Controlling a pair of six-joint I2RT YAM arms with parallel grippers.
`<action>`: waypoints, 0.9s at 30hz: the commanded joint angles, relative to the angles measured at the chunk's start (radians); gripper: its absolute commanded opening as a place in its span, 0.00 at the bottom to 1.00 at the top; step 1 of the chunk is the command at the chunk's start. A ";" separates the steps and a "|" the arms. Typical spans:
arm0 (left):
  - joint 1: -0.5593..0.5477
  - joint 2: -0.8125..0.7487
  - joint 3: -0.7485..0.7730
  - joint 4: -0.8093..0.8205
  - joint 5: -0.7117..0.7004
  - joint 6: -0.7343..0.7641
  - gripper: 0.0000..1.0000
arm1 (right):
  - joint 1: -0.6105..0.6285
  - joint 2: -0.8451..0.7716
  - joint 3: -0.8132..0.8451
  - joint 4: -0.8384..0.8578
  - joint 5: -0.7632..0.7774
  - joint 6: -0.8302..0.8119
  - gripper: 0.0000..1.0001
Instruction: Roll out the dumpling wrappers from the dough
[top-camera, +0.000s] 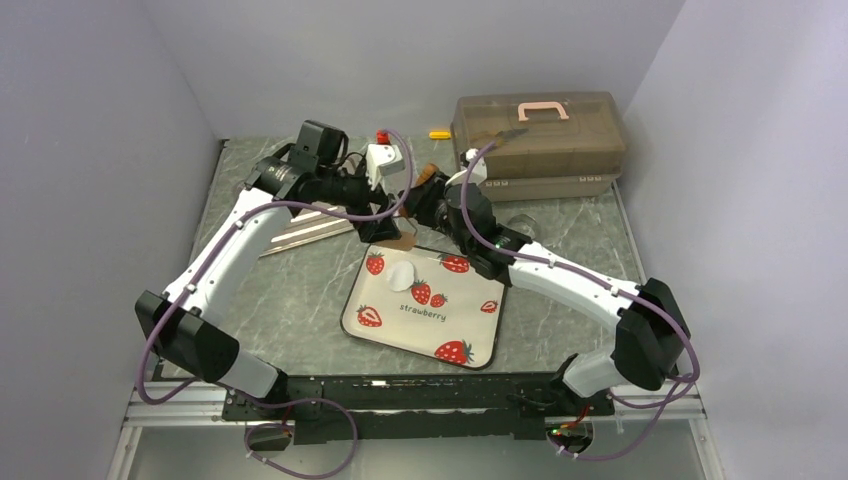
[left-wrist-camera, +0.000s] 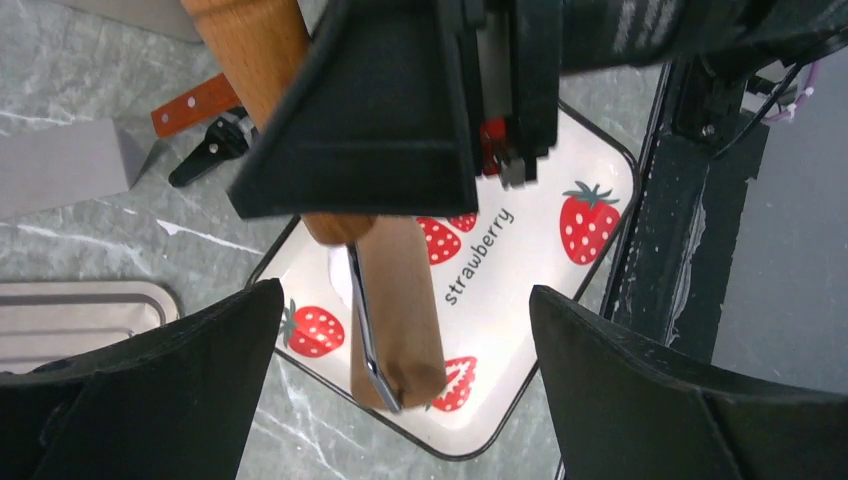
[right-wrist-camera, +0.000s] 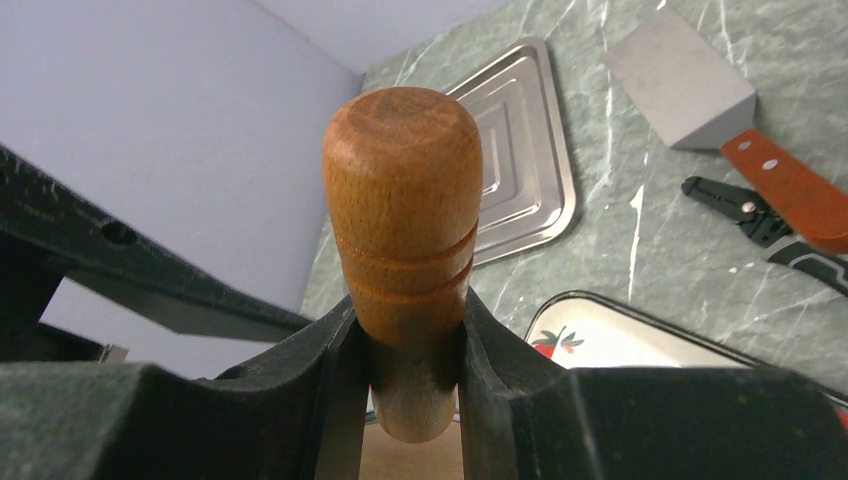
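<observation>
A small flattened white patch of dough (top-camera: 400, 277) lies on the strawberry plate (top-camera: 470, 325), near its far left corner. In the left wrist view only a sliver of the dough (left-wrist-camera: 338, 272) shows behind the pin. My right gripper (right-wrist-camera: 412, 375) is shut on the handle of the brown wooden rolling pin (right-wrist-camera: 403, 220), which hangs tilted over the plate's (left-wrist-camera: 560, 280) far edge. The left gripper (left-wrist-camera: 405, 305) is wide open, its fingers (left-wrist-camera: 180, 370) standing apart on either side of the pin's (left-wrist-camera: 398, 310) lower end without touching it. The flattened dough is the dumpling wrapper.
A steel tray (top-camera: 305, 228) lies left of the plate. A metal spatula (right-wrist-camera: 690, 90) and black pliers (right-wrist-camera: 750, 205) lie beside it. A brown toolbox (top-camera: 540, 135) stands at the back right, a clear ring (top-camera: 520, 222) in front of it.
</observation>
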 joint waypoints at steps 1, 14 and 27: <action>-0.002 0.001 -0.035 0.128 0.065 -0.071 0.99 | 0.021 -0.033 0.054 0.057 0.011 0.058 0.00; -0.008 0.016 -0.092 0.181 0.027 -0.055 0.99 | 0.028 -0.029 0.050 0.118 -0.044 0.141 0.00; -0.008 0.026 -0.104 0.205 0.039 -0.050 0.20 | 0.029 -0.020 0.034 0.156 -0.074 0.181 0.00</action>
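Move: The right hand already holds the roller by its handle; the handle's lower end lies about 3 cm back, 1 cm left and 4 cm below. From the open left hand, that end is some 3 cm ahead, 4 cm right and 4 cm lower. The dough wrapper lies about 3 cm back and 1 cm right of the left hand, roughly 20 cm below; the strawberry tray's middle is 8 cm back and 6 cm right, equally low. Left hand goes about 3 cm down and forward, closing on the handle's lower end; right eases left, rolling slightly. ##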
